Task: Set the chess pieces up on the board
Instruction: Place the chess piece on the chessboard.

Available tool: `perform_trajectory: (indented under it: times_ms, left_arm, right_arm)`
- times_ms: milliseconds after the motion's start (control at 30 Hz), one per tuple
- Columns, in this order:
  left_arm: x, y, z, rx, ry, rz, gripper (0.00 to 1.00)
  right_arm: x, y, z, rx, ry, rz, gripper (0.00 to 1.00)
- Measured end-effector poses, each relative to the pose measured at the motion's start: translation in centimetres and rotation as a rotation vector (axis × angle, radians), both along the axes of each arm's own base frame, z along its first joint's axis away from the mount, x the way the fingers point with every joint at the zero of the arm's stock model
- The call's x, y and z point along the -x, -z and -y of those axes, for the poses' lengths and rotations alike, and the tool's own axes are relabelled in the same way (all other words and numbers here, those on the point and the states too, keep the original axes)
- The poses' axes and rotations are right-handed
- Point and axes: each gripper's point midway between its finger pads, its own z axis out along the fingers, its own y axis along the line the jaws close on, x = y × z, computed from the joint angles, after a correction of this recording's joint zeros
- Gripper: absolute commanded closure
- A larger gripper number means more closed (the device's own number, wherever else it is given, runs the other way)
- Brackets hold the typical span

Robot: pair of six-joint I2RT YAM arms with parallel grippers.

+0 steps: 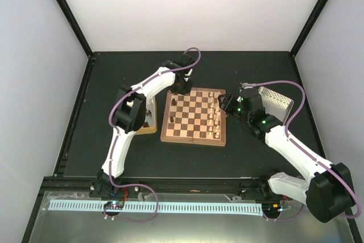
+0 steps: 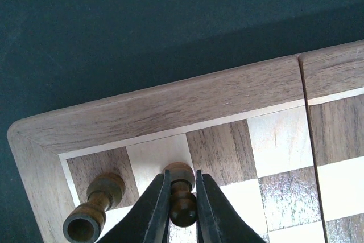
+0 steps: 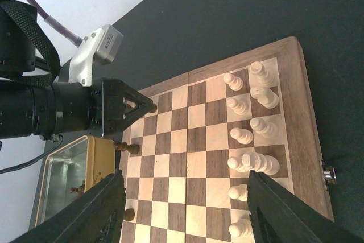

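The board lies mid-table. Cream chess pieces stand in two rows along its right side; in the right wrist view these cream pieces show clearly. My left gripper hangs over the board's far left corner, shut on a dark pawn whose base rests on a light square. A dark rook stands on the corner square beside it. Two more dark pieces stand along the left edge. My right gripper hovers open above the board's right side, holding nothing.
A yellowish tin with a few dark pieces inside sits just left of the board, under the left arm. A silvery perforated tray lies to the right, behind the right arm. Black frame posts rise at the far corners.
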Motion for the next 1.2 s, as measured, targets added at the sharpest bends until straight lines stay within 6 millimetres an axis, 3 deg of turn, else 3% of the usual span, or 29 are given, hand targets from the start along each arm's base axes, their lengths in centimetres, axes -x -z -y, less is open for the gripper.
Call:
perform_trajectory:
  times_ms: [500, 800, 900, 1033, 1200]
  left_arm:
    - [0.0, 0.6, 0.0, -0.005, -0.003, -0.011, 0.70]
    - [-0.7, -1.5, 0.8, 0.041, 0.005, 0.025, 0.70]
    - [-0.6, -3.2, 1.0, 0.065, 0.008, 0.047, 0.70]
    - [-0.2, -7.1, 0.3, 0.101, 0.001, 0.113, 0.66]
    - [2.7, -11.7, -3.5, 0.143, -0.063, 0.212, 0.57]
  right_arm:
    - [0.1, 0.0, -0.2, -0.005, -0.010, -0.004, 0.40]
    - [0.2, -0.1, -0.3, -0.011, -0.018, -0.002, 0.40]
    - [0.3, -0.4, -0.3, -0.016, -0.021, 0.004, 0.40]
    - [0.4, -0.5, -0.4, -0.020, -0.026, 0.006, 0.40]
    - [0.5, -0.5, -0.5, -0.022, -0.035, 0.003, 0.40]
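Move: The left fingers still hold the dark chess piece on the second square of the board's far row, its middle about 1 cm below the hand point. The corner piece stands roughly 3 cm to its left, level with it; another dark piece is about 4 cm left and 4 cm back. From the right hand, the held piece lies some 8 cm ahead, 15 cm left and 14 cm lower. The left fingers open and release the dark chess piece, then rise about 12 cm, swinging left and back. ##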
